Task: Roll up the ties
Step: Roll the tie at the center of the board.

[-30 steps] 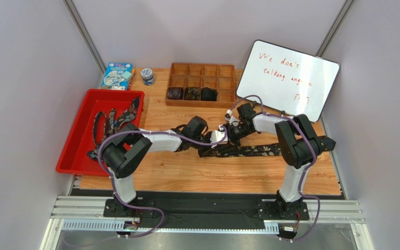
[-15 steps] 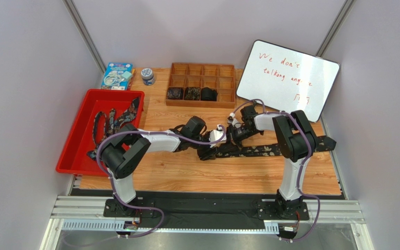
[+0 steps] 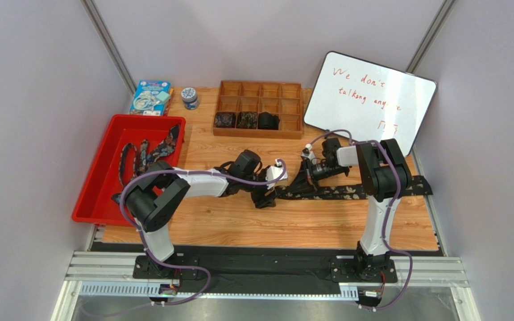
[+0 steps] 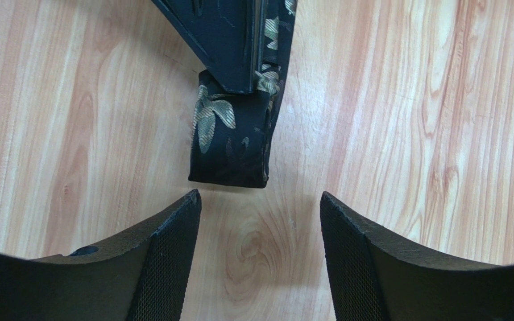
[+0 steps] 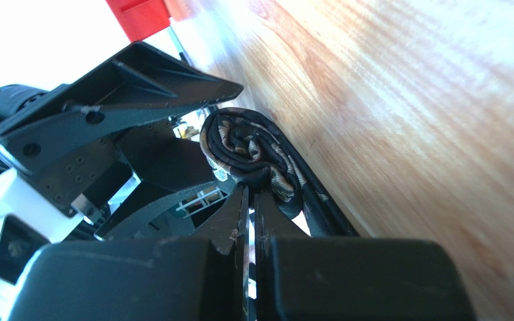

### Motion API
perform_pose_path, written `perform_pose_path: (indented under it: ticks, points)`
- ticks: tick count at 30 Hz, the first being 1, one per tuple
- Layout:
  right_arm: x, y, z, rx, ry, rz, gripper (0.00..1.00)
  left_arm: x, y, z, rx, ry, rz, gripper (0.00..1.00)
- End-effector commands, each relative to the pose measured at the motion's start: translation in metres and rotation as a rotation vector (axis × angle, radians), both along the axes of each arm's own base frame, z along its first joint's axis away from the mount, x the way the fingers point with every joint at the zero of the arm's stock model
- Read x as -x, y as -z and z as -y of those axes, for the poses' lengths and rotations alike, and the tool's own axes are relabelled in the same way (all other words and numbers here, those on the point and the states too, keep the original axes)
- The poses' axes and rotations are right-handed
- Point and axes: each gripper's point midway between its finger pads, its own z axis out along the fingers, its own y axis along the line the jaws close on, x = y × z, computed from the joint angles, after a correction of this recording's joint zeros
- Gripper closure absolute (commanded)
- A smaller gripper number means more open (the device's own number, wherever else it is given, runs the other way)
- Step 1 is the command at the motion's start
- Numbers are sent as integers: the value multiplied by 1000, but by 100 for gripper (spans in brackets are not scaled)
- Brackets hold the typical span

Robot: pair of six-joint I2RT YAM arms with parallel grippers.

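A dark floral tie [image 3: 353, 190] lies flat across the wooden table toward the right edge. Its left end is folded into a small roll [image 4: 229, 140]. My left gripper [image 4: 260, 200] is open, and the roll lies just beyond its fingertips, untouched. In the top view the left gripper [image 3: 266, 192] sits low at that end. My right gripper [image 3: 304, 175] is just to its right, where the fabric lies on the table. The right wrist view has the right gripper [image 5: 249, 194] shut, its tips pinching the tie at the coil [image 5: 239, 144].
A red tray [image 3: 95, 194] at the left holds more loose ties. At the back, a wooden compartment box [image 3: 260, 90] holds three rolled ties. A whiteboard [image 3: 367, 100] leans at the back right. A blue box [image 3: 150, 97] and a small jar [image 3: 189, 98] stand at the back left.
My left gripper has opened and let go of the rolled end, pulling back slightly left. My right gripper has shut on the tie and shifted to the right.
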Motion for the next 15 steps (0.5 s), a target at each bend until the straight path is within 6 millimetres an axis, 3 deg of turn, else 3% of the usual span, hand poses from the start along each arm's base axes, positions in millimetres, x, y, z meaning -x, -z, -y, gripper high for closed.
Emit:
perform_pose_path:
  ticks: [1, 5, 15]
  points:
    - [15, 27, 11, 53, 19, -95, 100, -15, -5, 15, 53, -34, 10, 28]
    - [15, 28, 10, 43, 19, -107, 100, -23, -1, 26, 72, -56, -1, 30]
    - [14, 28, 8, 31, 28, -116, 100, -17, 17, 32, 12, -10, 18, 55]
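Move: The roll of the tie's gathered end lies about 4 cm to the right of the left hand and 2 cm ahead, a touch lower. From the right hand it is only some 2 cm to the left, level fore and aft and slightly below. The tie's flat tail runs on to the right, its middle roughly 29 cm right of the left hand and 2 cm ahead. The wooden box stands some 30 cm ahead of the left hand and 2 cm to its left. The roll is taken between the left hand's open fingers, which slide in over the table to the right and forward, about 4 cm in all, then narrow by roughly a third onto its front and rear edges. The right hand stays put, its shut fingertips still resting on the roll's right part while its wrist rolls only some 5 degrees. ##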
